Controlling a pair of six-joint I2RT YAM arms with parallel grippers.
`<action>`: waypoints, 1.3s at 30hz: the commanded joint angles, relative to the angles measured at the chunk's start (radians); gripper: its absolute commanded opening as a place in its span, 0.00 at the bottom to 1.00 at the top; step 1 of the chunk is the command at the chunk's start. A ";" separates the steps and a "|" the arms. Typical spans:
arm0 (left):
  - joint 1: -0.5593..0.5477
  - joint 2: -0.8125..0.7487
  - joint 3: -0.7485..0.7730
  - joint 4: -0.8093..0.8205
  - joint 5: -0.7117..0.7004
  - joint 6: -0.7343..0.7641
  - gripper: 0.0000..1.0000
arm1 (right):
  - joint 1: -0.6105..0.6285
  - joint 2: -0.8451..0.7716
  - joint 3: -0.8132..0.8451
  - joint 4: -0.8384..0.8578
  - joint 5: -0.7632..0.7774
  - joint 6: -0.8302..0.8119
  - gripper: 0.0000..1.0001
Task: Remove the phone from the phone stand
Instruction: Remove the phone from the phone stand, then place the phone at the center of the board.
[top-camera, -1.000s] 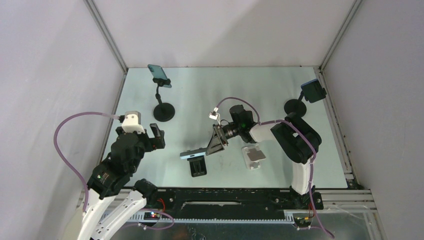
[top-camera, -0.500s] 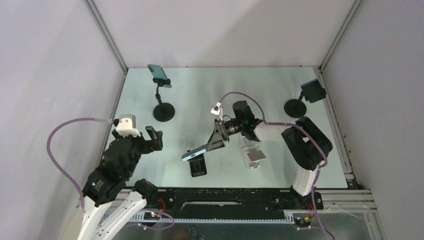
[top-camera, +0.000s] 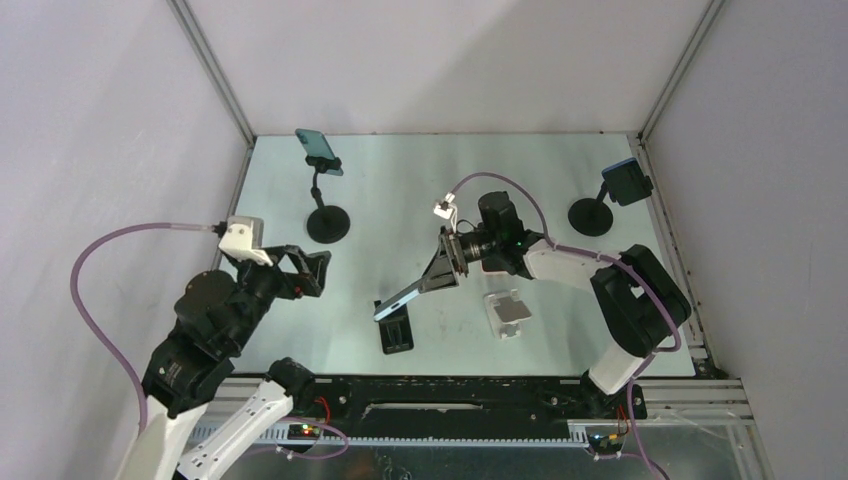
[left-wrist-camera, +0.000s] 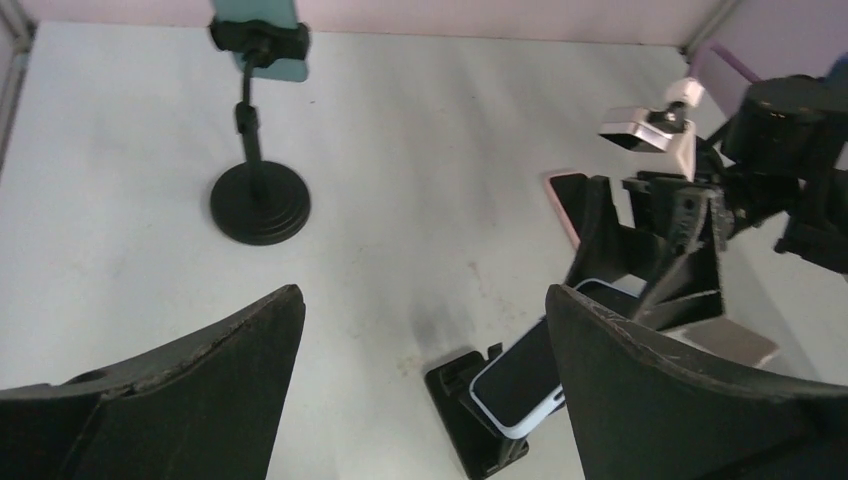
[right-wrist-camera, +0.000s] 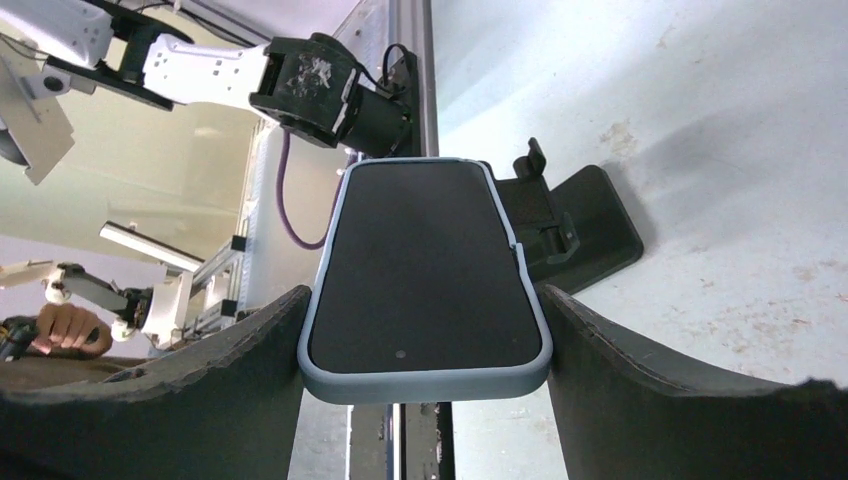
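Note:
A phone (top-camera: 397, 300) in a pale blue case, dark screen up, is clamped by its long edges in my right gripper (top-camera: 420, 287). It tilts down toward the near edge. Its low end hangs over the flat black phone stand (top-camera: 397, 336) on the table; contact between them I cannot tell. In the right wrist view the phone (right-wrist-camera: 425, 270) fills the gap between both fingers, with the stand (right-wrist-camera: 580, 225) behind it. My left gripper (top-camera: 310, 272) is open and empty to the left. Its wrist view shows the phone (left-wrist-camera: 520, 378) and stand (left-wrist-camera: 468, 420) ahead.
A tall black stand (top-camera: 327, 222) holding a teal phone (top-camera: 320, 148) rises at the back left. Another stand (top-camera: 592, 215) with a blue phone (top-camera: 627, 182) is at the back right. A flat white and grey object (top-camera: 509, 312) lies right of the black stand.
The right gripper has raised the phone's far end and drawn it back and right, so it now tilts over the stand instead of lying across it. The left arm has risen and turned a little.

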 joint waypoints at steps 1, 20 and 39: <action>0.007 0.057 0.032 0.037 0.165 0.030 0.98 | -0.013 -0.068 0.037 0.020 0.012 0.027 0.00; 0.007 0.125 -0.084 0.338 0.558 -0.093 0.98 | -0.075 -0.276 0.129 -0.400 0.179 -0.070 0.00; -0.168 0.301 -0.185 0.689 0.913 -0.241 0.98 | -0.083 -0.562 0.129 -0.609 0.077 -0.025 0.00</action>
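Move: The phone, already lifted free and pinched by one end in the right fingers, has its middle about 6 cm left of that hand, 2 cm back and 2 cm lower. Its emptied stand is on the table some 8 cm left, 5 cm back and 12 cm down, the white charger about 18 cm right, 1 cm back and 14 cm down. From the open left hand the phone is roughly 16 cm right, 3 cm ahead and 17 cm below. Still pinching the phone by its end, the right hand raises it some 11 cm away from the stand, drifting about 7 cm right and first 3 cm forward, then 7 cm back. Meanwhile the wide-open left hand sweeps nearly 19 cm right towards the phone, staying about level, easing back late and swinging clockwise some 50 degrees; it comes close, with no touch visible. ##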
